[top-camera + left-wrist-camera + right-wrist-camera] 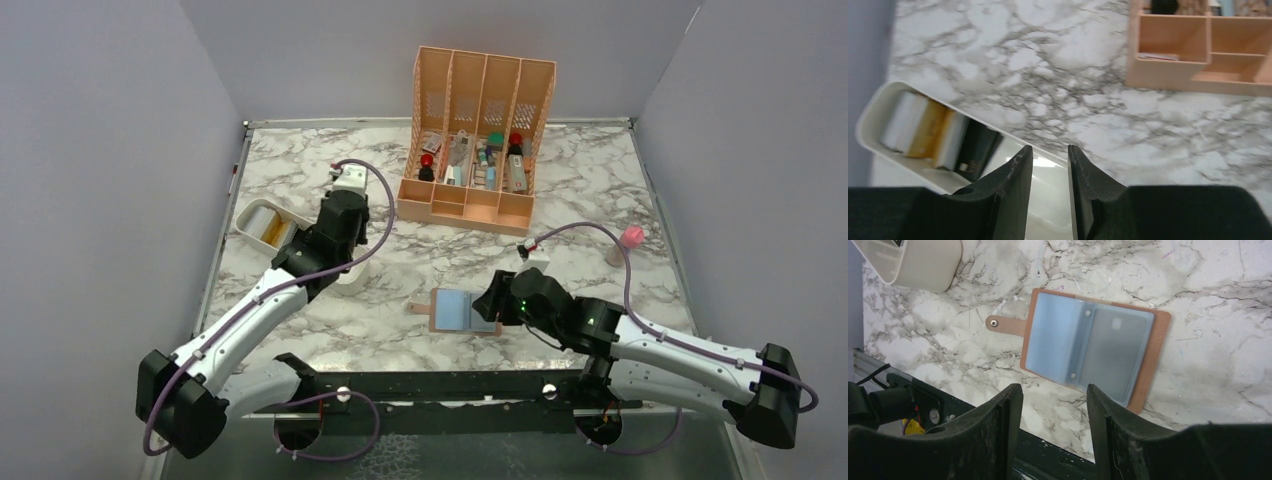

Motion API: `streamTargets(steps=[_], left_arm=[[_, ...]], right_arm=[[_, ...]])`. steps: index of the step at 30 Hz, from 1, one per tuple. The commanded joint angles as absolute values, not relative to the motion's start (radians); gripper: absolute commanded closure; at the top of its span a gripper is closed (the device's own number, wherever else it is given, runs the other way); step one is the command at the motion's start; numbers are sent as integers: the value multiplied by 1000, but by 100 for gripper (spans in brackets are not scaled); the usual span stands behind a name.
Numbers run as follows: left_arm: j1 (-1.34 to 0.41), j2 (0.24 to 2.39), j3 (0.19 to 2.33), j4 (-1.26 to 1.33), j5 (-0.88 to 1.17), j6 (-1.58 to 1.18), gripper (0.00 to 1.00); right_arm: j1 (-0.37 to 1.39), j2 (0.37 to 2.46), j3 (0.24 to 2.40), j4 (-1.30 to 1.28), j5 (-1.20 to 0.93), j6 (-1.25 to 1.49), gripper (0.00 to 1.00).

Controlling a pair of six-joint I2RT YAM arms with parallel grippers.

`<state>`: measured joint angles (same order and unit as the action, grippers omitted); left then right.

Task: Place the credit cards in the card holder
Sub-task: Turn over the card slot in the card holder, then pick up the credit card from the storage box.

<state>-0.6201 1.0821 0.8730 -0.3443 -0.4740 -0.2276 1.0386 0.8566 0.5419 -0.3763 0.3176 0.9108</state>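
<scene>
The card holder point(460, 310) point(1093, 347) lies open on the marble, brown outside and light blue inside, its snap tab point(1005, 324) pointing left. A grey card point(1115, 352) shows in its right sleeve. My right gripper point(1054, 386) point(497, 300) hovers open and empty at the holder's near right edge. Credit cards point(923, 127) point(268, 225), silver, gold and one black point(975, 147), stand in the white oblong tray point(878, 107) point(243, 215). Over the bare right end of that tray my left gripper point(1049, 148) stands open with a narrow gap and nothing in it.
A tall peach compartment organizer point(475, 140) point(1168, 75) with small items stands at the back. A small pink object point(631, 237) sits at the right. A black rail point(450, 385) runs along the near table edge, and grey walls close in the sides.
</scene>
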Motion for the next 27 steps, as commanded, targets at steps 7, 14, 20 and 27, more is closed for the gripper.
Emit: streamTargets(steps=[7, 14, 20, 27], left_arm=[[-224, 1104, 854, -271, -413, 316, 51], [-86, 1242, 845, -263, -273, 391, 42], [-40, 1352, 819, -183, -278, 440, 40], [-22, 1498, 834, -151, -357, 476, 37]], right_arm=[[1034, 838, 585, -367, 327, 784, 44], [1034, 838, 612, -372, 355, 708, 44], [1034, 845, 616, -347, 358, 681, 44], [1034, 857, 613, -323, 354, 681, 44]])
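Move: The next credit cards, standing in the white tray, lie about 20 cm left of the left hand, 6 cm farther out and some 16 cm below. The tray's middle is 12 cm to its left, about 1 cm ahead; the organizer box stands some 22 cm right and 17 cm ahead. From the idle right hand those cards are roughly 44 cm left, 21 cm ahead and 8 cm lower. The left hand sweeps some 20 cm left, then sinks 12 cm towards the credit cards, tipping down, opening. ##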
